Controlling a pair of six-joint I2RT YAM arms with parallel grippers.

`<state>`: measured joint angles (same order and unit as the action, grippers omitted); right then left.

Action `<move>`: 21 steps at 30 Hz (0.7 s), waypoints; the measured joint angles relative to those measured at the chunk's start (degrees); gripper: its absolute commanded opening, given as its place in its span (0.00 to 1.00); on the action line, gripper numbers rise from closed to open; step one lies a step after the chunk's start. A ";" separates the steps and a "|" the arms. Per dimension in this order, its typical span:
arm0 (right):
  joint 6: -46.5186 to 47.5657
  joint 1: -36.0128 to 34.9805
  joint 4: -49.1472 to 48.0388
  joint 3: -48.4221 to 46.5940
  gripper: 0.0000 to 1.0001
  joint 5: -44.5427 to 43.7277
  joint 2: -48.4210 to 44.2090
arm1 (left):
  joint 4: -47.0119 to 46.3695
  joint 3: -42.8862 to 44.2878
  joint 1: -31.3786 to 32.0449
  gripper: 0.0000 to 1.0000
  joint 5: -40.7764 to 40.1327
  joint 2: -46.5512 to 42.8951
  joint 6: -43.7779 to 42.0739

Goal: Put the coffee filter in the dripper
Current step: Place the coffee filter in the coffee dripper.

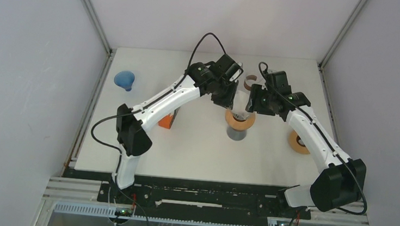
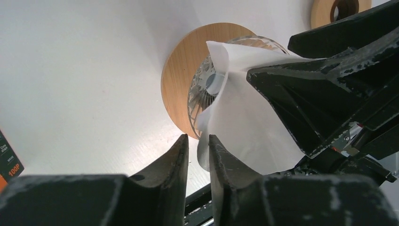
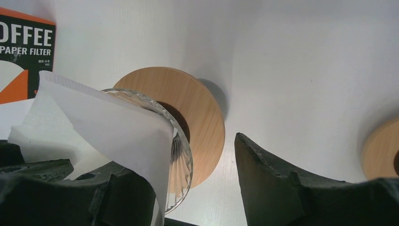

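Note:
The dripper (image 1: 239, 122), a ribbed glass cone in a wooden collar (image 2: 181, 80), stands on a grey cup at mid-table. The white paper coffee filter (image 2: 244, 117) stands tilted in the glass cone (image 3: 181, 155), its folded edge sticking up above the rim. My left gripper (image 2: 198, 146) hangs just left of the dripper, its jaws slightly apart. The filter's lower edge lies beside the right fingertip, not pinched. My right gripper (image 3: 197, 160) is partly open over the rim. Its left finger (image 3: 117, 193) lies against the filter (image 3: 108, 122), and its other finger stands outside the glass.
An orange coffee-filter box (image 1: 167, 121) lies left of the dripper, partly under my left arm. A second wooden-collared piece (image 1: 298, 142) sits to the right, a brown ring (image 1: 251, 82) behind, and a blue ribbed cone (image 1: 125, 79) at far left. Enclosure walls stand on both sides.

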<state>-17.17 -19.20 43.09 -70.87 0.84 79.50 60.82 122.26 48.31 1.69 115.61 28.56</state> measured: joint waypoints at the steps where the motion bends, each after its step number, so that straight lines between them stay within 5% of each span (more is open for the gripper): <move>1: -0.02 0.02 -0.02 0.00 0.66 0.26 0.00 | 0.00 0.00 -0.07 0.31 -0.02 0.00 -0.11; 21: -0.04 0.39 -1.44 2.58 0.66 4.66 1.44 | -0.11 0.00 -0.13 0.64 -0.74 0.00 -0.11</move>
<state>-17.21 -18.81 41.65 -68.29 5.50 80.95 60.71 122.26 48.18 0.95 115.61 28.45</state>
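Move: The coffee dripper, on the carafe, is about 3 cm right of the left hand, 2 cm back and 8 cm below; from the right hand it is roughly 4 cm left, 2 cm back and 5 cm below. The white-banded server stands some 14 cm ahead of the right hand and 1 cm left, 14 cm lower; the spare wooden collar lies about 20 cm right of that hand, 4 cm back and 17 cm down. Right hand, fingers staying open at the filter, sinks 2 cm and edges left; left fingers spread wide in place. ##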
